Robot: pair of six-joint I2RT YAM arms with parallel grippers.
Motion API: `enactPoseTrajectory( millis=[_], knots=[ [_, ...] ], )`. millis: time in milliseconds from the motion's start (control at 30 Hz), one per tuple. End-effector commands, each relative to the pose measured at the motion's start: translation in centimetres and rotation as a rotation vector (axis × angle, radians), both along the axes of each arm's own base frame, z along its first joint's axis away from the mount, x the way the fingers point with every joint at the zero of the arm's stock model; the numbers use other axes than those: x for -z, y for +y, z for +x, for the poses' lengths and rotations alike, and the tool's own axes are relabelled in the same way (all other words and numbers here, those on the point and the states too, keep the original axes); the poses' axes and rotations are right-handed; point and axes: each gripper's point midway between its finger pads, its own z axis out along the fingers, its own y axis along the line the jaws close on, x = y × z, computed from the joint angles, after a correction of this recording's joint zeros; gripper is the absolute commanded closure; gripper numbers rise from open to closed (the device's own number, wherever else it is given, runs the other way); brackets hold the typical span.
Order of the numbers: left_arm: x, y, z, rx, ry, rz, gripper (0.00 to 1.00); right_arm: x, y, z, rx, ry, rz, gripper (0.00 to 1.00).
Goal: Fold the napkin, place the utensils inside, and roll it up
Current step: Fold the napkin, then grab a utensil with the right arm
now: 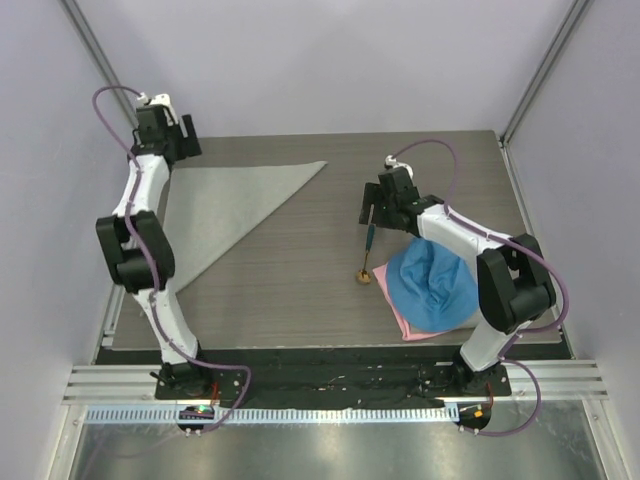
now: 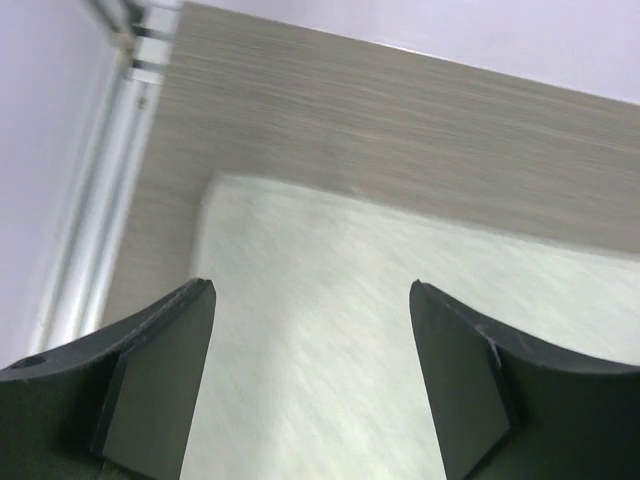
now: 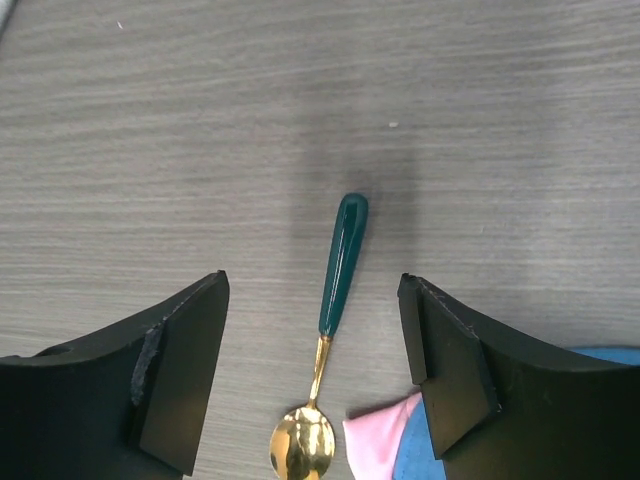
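Note:
The napkin lies flat on the left half of the table, folded into a light grey triangle. My left gripper hangs over its far left corner. In the left wrist view the jaws stand open above the napkin with nothing between them. The spoon, with a dark green handle and a gold bowl, lies on the bare wood right of centre. My right gripper hovers over its handle end. In the right wrist view the spoon lies between the open fingers of that gripper, untouched.
A blue cloth is bunched on top of a pink cloth at the near right, just beside the spoon's bowl. Their corners, pink and blue, show by my right finger. Walls enclose the table on three sides.

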Motion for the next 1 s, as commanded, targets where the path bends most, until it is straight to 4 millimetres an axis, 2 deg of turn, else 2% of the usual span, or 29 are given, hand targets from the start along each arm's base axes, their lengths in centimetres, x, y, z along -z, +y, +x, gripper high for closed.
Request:
enactPoseTrajectory(
  millis=[0,33,67,100,133,233,267,367,400,433,467,500,600,833,900,933,967],
  knots=[
    [-8.2,-6.3,-5.5,-0.032,-0.235,0.017,0.16,1.0,0.9,-0.6,-0.032,0.022,-0.074,0.24],
    [-8.0,-9.9,-6.7,0.018,-0.234,-0.011,0.16,1.3,1.2,-0.6,-0.039,0.029,-0.076,0.26],
    [-9.6,-10.7,-8.6,0.011,-0.265,-0.033,0.16,1.5,1.7,-0.9,-0.054,0.038,-0.078,0.27],
    [-7.3,-11.0,-10.1,-0.025,-0.214,-0.059,0.16,2.1,2.1,-0.7,-0.060,0.052,-0.079,0.28],
    [-7.1,-11.9,-10.9,-0.048,-0.216,-0.168,0.16,2.4,2.4,-0.6,-0.067,0.062,-0.073,0.30],
    [-7.0,-13.8,-13.1,0.015,-0.195,-0.257,0.17,3.0,2.5,-0.3,-0.069,0.099,-0.100,0.31],
    [-6.2,-14.6,-14.2,0.035,-0.151,-0.249,0.17,3.2,2.3,-0.4,-0.073,0.103,-0.115,0.31],
    [-5.1,-15.0,-16.8,0.054,-0.108,-0.190,0.17,3.9,1.5,-0.4,-0.048,0.123,-0.158,0.33],
    [-3.7,-15.4,-18.0,0.066,-0.070,-0.182,0.17,4.0,1.4,-0.5,-0.043,0.132,-0.163,0.34],
    [-3.9,-15.5,-18.8,0.072,-0.075,-0.179,0.17,4.4,1.4,-0.4,-0.039,0.141,-0.165,0.34],
    [-3.7,-15.4,-19.2,0.053,-0.075,-0.182,0.17,4.6,1.3,-0.5,-0.031,0.149,-0.169,0.35],
    [-3.2,-16.3,-19.9,0.074,-0.058,-0.195,0.17,4.6,1.2,-0.3,-0.021,0.149,-0.172,0.36],
    [-4.1,-19.6,-20.9,0.181,-0.056,-0.254,0.17,5.1,0.8,-0.1,0.005,0.160,-0.200,0.41],
    [-3.9,-22.0,-23.5,0.282,0.008,-0.280,0.17,7.0,0.5,-0.2,0.018,0.207,-0.240,0.48],
    [-3.3,-22.4,-23.8,0.291,0.016,-0.282,0.17,7.6,0.6,-0.4,0.014,0.226,-0.240,0.56],
    [-3.1,-22.9,-24.0,0.304,0.022,-0.285,0.18,7.7,0.7,-0.4,0.011,0.230,-0.236,0.67],
    [-2.7,-23.4,-24.0,0.314,0.024,-0.291,0.18,7.8,0.8,-0.4,0.007,0.237,-0.232,0.71]
  ],
)
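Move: The spoon's green handle lies about 9 cm below the right hand, 1 cm back and 1 cm to its left. The spoon's bowl is some 13 cm behind the handle, 2 cm farther left; the blue cloth's middle is about 16 cm behind the handle and 22 cm right of it. The folded napkin's middle lies some 11 cm back, 9 cm right and 16 cm below the left hand; the handle is roughly 20 cm back and 62 cm right of the left hand. Right fingers sink about 8 cm, narrowing around the spoon handle; the open left hand swings some 30 cm back and right. ##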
